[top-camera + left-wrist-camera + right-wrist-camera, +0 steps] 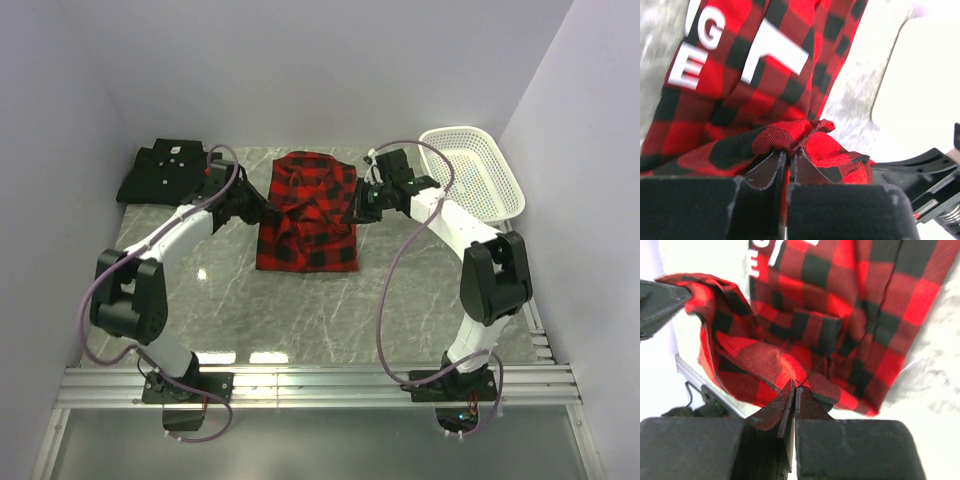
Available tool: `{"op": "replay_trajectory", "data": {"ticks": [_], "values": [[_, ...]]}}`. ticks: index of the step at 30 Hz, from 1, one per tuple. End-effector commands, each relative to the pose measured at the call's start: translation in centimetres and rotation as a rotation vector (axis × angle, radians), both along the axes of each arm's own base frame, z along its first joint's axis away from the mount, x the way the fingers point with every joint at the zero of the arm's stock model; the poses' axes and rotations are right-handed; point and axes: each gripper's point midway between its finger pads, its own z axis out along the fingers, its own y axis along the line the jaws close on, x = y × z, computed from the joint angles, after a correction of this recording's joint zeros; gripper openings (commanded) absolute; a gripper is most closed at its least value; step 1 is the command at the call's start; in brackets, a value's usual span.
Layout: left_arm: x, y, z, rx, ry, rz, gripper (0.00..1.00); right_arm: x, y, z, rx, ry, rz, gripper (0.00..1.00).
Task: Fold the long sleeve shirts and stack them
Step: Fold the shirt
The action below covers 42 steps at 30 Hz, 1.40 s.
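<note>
The red-and-black plaid shirt (308,212) lies in the middle of the table, its near part lifted between both arms. My left gripper (262,207) is shut on a bunched fold at the shirt's left edge (790,140). My right gripper (354,205) is shut on a fold at its right edge (790,370). White block letters (700,45) show on the cloth below the left wrist. The plain black collared shirt (167,171) with small white buttons lies folded at the far left of the table.
A white plastic mesh basket (478,180) stands at the far right, just beyond the right arm. The grey marble tabletop (300,310) runs to a metal rail (320,385) at the near edge. Walls close in on both sides.
</note>
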Motion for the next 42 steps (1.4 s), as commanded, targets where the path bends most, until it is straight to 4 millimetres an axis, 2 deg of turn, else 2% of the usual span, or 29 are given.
{"op": "replay_trajectory", "data": {"ticks": [1,3,8,10,12,15,20,25,30,33,34,35,37,38,41,42], "values": [[3.7,0.2,1.2,0.021,-0.090,0.014,0.01,3.4,-0.2,0.6,0.011,-0.084,-0.022,0.00],[4.5,0.2,0.9,0.023,-0.093,0.019,0.01,4.5,-0.4,-0.2,0.021,-0.072,-0.037,0.00],[6.1,0.7,-1.8,0.046,-0.063,0.045,0.02,7.2,-0.6,-2.1,0.000,-0.087,-0.066,0.00],[6.8,0.7,-2.7,0.052,-0.071,0.046,0.02,7.9,-0.7,-2.7,-0.006,-0.091,-0.071,0.00],[7.6,0.8,-3.0,0.062,-0.090,0.054,0.02,8.5,-0.9,-4.2,-0.014,-0.072,-0.085,0.01],[8.5,0.9,-4.6,0.088,-0.087,0.060,0.04,9.3,-1.3,-5.9,-0.021,-0.053,-0.104,0.03],[9.9,0.5,-5.1,0.088,-0.125,0.046,0.10,10.0,-1.9,-7.7,-0.026,-0.035,-0.122,0.05],[11.0,0.2,-5.3,0.112,-0.181,0.033,0.17,10.7,-2.5,-8.1,-0.028,-0.046,-0.145,0.09],[11.7,-0.1,-5.3,0.141,-0.230,0.001,0.25,11.3,-3.3,-7.0,-0.048,-0.080,-0.178,0.18],[11.8,-0.1,-4.4,0.157,-0.267,-0.003,0.35,11.5,-3.8,-5.0,-0.064,-0.140,-0.190,0.37],[11.9,0.0,-4.0,0.158,-0.280,-0.001,0.39,11.6,-4.0,-4.5,-0.069,-0.158,-0.193,0.46],[11.9,0.0,-3.6,0.152,-0.291,0.000,0.47,11.6,-4.2,-2.9,-0.074,-0.198,-0.189,0.48],[11.9,-0.1,-2.2,0.138,-0.337,0.007,0.57,11.4,-4.8,-1.7,-0.100,-0.221,-0.197,0.55],[11.9,0.0,-1.8,0.140,-0.349,0.012,0.71,11.2,-5.1,0.0,-0.108,-0.264,-0.202,0.57],[11.9,0.4,0.3,0.146,-0.384,0.030,0.89,10.3,-5.3,3.0,-0.118,-0.345,-0.198,0.62],[11.8,0.5,1.6,0.140,-0.407,0.035,0.91,9.8,-4.7,3.7,-0.112,-0.367,-0.180,0.62]]}}
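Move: Both hands already hold the shirt's lifted hem corners. The spot for the left corner lies on the shirt about 9 cm ahead of and 9 cm below the left hand; the right corner's is some 9 cm ahead, 3 cm right and 10 cm below the right hand. The collar is about 20 cm ahead and 10 cm right of the left hand. The black shirt lies roughly 12 cm ahead, 31 cm left of it; the basket 12 cm ahead, 35 cm right of the right hand. Both hands carry the hem about 10 cm forward and down onto the upper shirt, then open and rise. ##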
